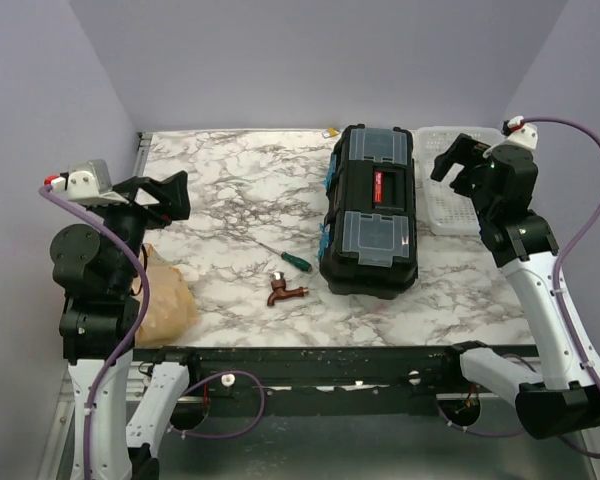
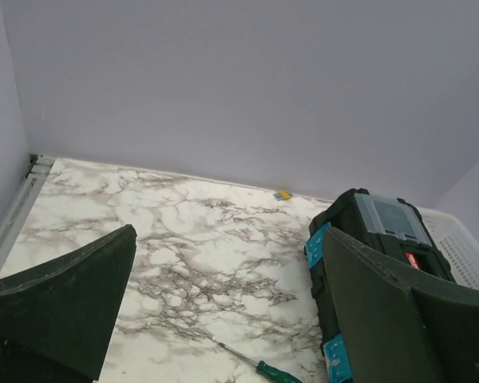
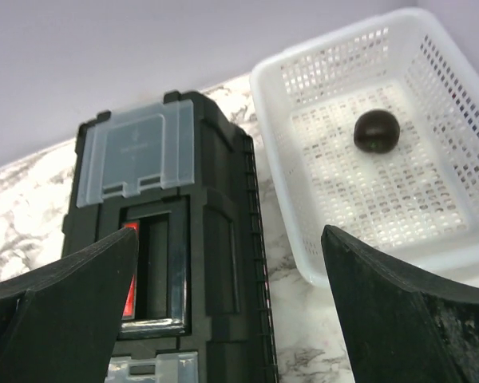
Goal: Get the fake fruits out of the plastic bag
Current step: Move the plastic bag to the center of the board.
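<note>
The peach-orange plastic bag (image 1: 167, 296) lies at the table's near left, partly hidden behind my left arm; its contents do not show. One fake fruit, a dark ball (image 3: 376, 129), lies in the white perforated basket (image 3: 281, 190). The other fake fruits are out of view. My left gripper (image 1: 177, 197) is open and empty, raised above the table beyond the bag; in the left wrist view (image 2: 229, 231) marble and a green-handled screwdriver show between its fingers. My right gripper (image 1: 448, 172) is open and empty, held high over the gap between toolbox and basket, as the right wrist view (image 3: 227, 239) shows.
A black toolbox (image 1: 370, 210) stands right of centre, with the basket (image 1: 442, 215) at its right. A green-handled screwdriver (image 1: 284, 256) and a brown metal tap (image 1: 285, 290) lie on the marble table left of the toolbox. Purple walls enclose the table.
</note>
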`<act>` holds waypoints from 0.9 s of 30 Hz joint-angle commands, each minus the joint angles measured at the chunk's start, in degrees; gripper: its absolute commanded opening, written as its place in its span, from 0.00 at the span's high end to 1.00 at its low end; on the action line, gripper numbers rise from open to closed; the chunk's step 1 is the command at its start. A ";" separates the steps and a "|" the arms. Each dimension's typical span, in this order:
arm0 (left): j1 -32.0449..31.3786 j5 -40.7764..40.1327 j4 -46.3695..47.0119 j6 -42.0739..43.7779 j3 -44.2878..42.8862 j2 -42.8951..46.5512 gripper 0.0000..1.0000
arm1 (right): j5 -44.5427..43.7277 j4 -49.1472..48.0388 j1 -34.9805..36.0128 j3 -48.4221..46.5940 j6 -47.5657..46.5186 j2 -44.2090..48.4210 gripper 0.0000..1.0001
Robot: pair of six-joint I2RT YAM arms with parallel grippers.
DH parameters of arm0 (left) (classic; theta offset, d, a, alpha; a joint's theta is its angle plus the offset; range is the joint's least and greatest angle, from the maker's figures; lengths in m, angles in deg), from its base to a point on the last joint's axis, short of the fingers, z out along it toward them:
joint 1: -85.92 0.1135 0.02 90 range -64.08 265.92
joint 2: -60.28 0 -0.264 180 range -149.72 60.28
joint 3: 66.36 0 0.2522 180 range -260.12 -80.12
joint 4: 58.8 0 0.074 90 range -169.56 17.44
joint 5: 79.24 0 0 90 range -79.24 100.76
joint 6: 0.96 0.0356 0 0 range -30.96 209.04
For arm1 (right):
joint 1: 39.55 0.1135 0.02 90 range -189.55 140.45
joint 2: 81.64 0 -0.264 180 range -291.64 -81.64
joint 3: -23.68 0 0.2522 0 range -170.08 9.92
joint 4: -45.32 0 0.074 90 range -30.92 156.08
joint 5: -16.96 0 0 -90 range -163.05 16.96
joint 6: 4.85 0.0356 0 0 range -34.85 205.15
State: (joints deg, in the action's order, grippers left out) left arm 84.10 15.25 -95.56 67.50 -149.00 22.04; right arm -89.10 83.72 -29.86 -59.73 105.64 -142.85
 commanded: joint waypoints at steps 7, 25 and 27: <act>0.33 -22.33 -10.45 -4.24 9.18 -0.07 0.01 | 2.79 2.03 0.14 -4.32 1.03 -2.41 0.00; 0.46 -48.31 -20.73 -17.82 13.77 -9.47 0.01 | 9.21 6.79 0.14 -6.14 3.72 -4.71 0.00; 0.66 -51.14 -21.03 -20.29 14.79 -9.75 0.01 | 10.20 9.08 0.13 -7.98 3.12 -6.18 0.00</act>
State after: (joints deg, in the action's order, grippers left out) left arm 84.21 -28.27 -114.05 52.90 -135.45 12.29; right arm -81.75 88.27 -29.86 -64.12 109.29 -147.03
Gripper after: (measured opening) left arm 0.989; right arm 0.998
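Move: The plastic bag lies roughly 14 cm to the left of the left hand, about level with it fore and aft, and some 38 cm below. Over the same table, the tap stands about 17 cm right of that hand and 5 cm farther out, with the screwdriver about 15 cm right and 16 cm farther out. From the right hand, the bag is some 75 cm left, 10 cm back and 27 cm below. Down and to the left the left hand swoops, about 20 cm lower and 12 cm across, from high above the table towards the plastic bag. On the way the wrist swings some 45 degrees counter-clockwise and tips well down, so the wide-open fingers face the bag's twisted neck; no touch can be seen. The right hand, still open, drifts slightly left beside the toolbox. ##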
